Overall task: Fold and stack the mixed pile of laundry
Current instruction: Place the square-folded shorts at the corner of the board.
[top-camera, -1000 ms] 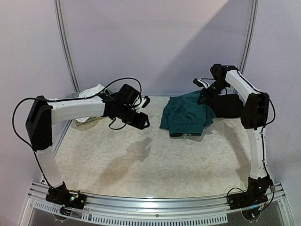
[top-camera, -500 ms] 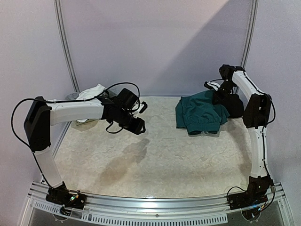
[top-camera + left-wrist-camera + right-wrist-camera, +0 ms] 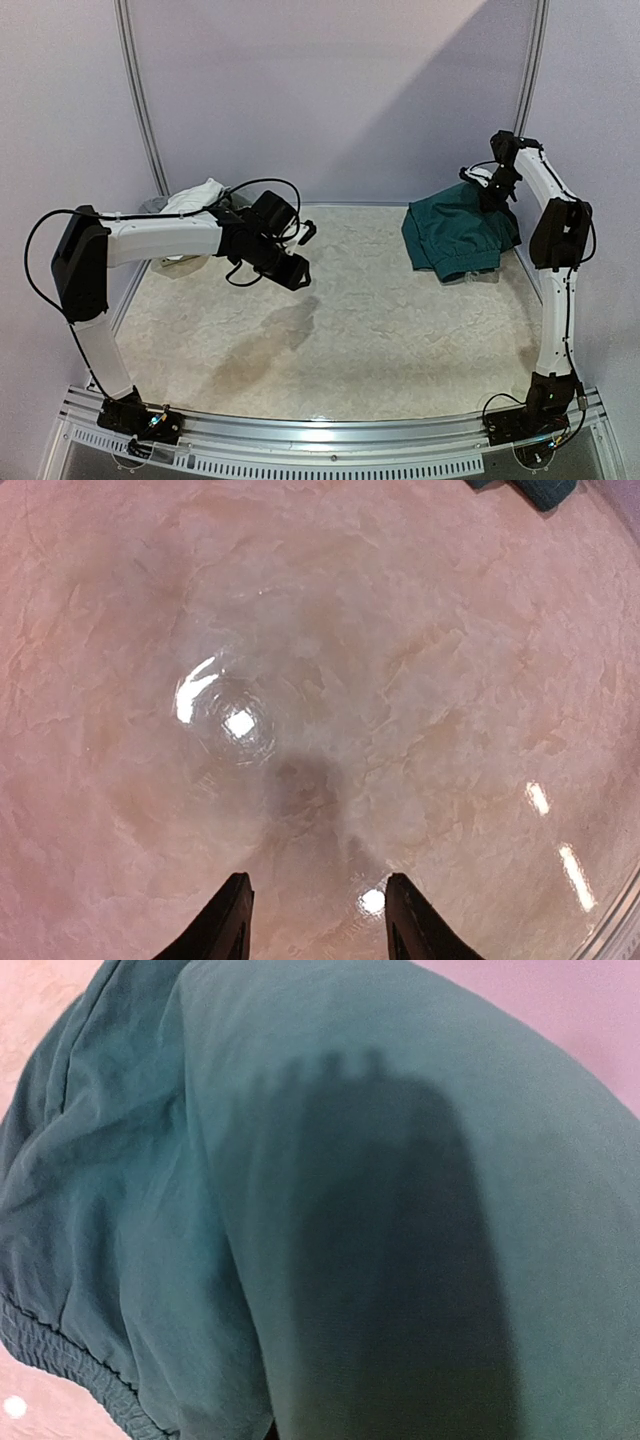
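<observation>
The dark teal-green shorts (image 3: 455,232) lie bunched at the far right of the table, and they fill the right wrist view (image 3: 300,1210). My right gripper (image 3: 492,196) sits on their far right edge, shut on the cloth; its fingers are hidden in the fabric. My left gripper (image 3: 300,270) hovers above bare table at the left centre, open and empty (image 3: 320,920). A corner of the shorts (image 3: 545,490) shows at the top of the left wrist view. A white cloth (image 3: 195,195) lies at the far left behind the left arm. The black trousers are hidden.
A pale perforated basket (image 3: 170,258) stands at the far left edge, mostly hidden behind my left arm. The back wall and its metal posts (image 3: 140,100) close off the far side. The table's right edge runs just past the shorts.
My right gripper has pulled the shorts to the right and towards the back, over the spot where the black trousers showed. My left gripper has shifted only slightly.
</observation>
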`<control>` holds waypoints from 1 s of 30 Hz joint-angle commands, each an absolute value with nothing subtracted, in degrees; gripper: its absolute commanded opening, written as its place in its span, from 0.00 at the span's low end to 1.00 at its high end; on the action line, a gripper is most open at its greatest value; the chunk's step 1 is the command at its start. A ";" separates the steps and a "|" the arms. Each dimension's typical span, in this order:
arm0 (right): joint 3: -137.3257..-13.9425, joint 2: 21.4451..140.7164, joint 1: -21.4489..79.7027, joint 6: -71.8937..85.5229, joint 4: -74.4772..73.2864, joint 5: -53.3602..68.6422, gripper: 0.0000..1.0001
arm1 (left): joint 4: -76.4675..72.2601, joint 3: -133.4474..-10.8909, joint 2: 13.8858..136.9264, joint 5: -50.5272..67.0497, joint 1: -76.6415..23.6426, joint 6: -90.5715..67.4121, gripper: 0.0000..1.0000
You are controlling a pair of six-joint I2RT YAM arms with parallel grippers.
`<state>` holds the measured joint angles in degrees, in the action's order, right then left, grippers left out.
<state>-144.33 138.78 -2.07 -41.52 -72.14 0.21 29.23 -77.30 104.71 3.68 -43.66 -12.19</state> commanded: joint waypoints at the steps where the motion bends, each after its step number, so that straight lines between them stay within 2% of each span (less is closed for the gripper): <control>1: -148.23 134.28 -2.03 -44.47 -68.90 -4.56 0.00 | 30.03 -76.60 105.40 4.38 -44.73 -11.34 0.46; 15: -148.56 132.98 -3.96 -44.81 -62.52 -12.86 0.00 | 29.23 -74.14 103.80 5.03 -45.32 -10.81 0.46; 28: -146.05 142.83 -6.85 -36.43 -47.28 -16.64 0.00 | 30.46 -73.37 103.42 3.72 -46.18 -10.97 0.46; 29: -145.73 143.15 -6.81 -35.83 -46.15 -17.41 0.02 | 30.52 -73.39 103.44 3.70 -46.27 -11.06 0.46; 30: -145.65 143.81 -6.85 -35.52 -45.25 -18.12 0.08 | 30.54 -73.39 103.57 3.69 -46.38 -11.15 0.46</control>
<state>-146.54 141.05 -6.68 -39.24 -54.37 -14.02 29.45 -73.84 104.71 4.21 -44.91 -11.57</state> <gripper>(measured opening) 0.048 0.457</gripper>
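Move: The right hand holds the green shorts near their far edge, their body hanging roughly 7 cm to its left, 8 cm nearer the base and 6 cm lower. The folded black trousers, hidden beneath them, lie almost straight below, some 13 cm down. The board's far right corner is about 9 cm farther out and 11 cm right, 14 cm down. From the idle left hand, the trousers are about 20 cm ahead, 45 cm right and 10 cm down. Rightward and outward towards the far right corner, the right hand draws the held shorts over the black trousers, about 9 cm right and 6 cm forward. It first lifts some 6 cm, then swings out faster and sinks about 3 cm, tipping its fingers outward and turning clockwise, roughly 15 degrees each; the pinch stays shut. The left hand, empty and half open, eases back and down a couple of centimetres. ##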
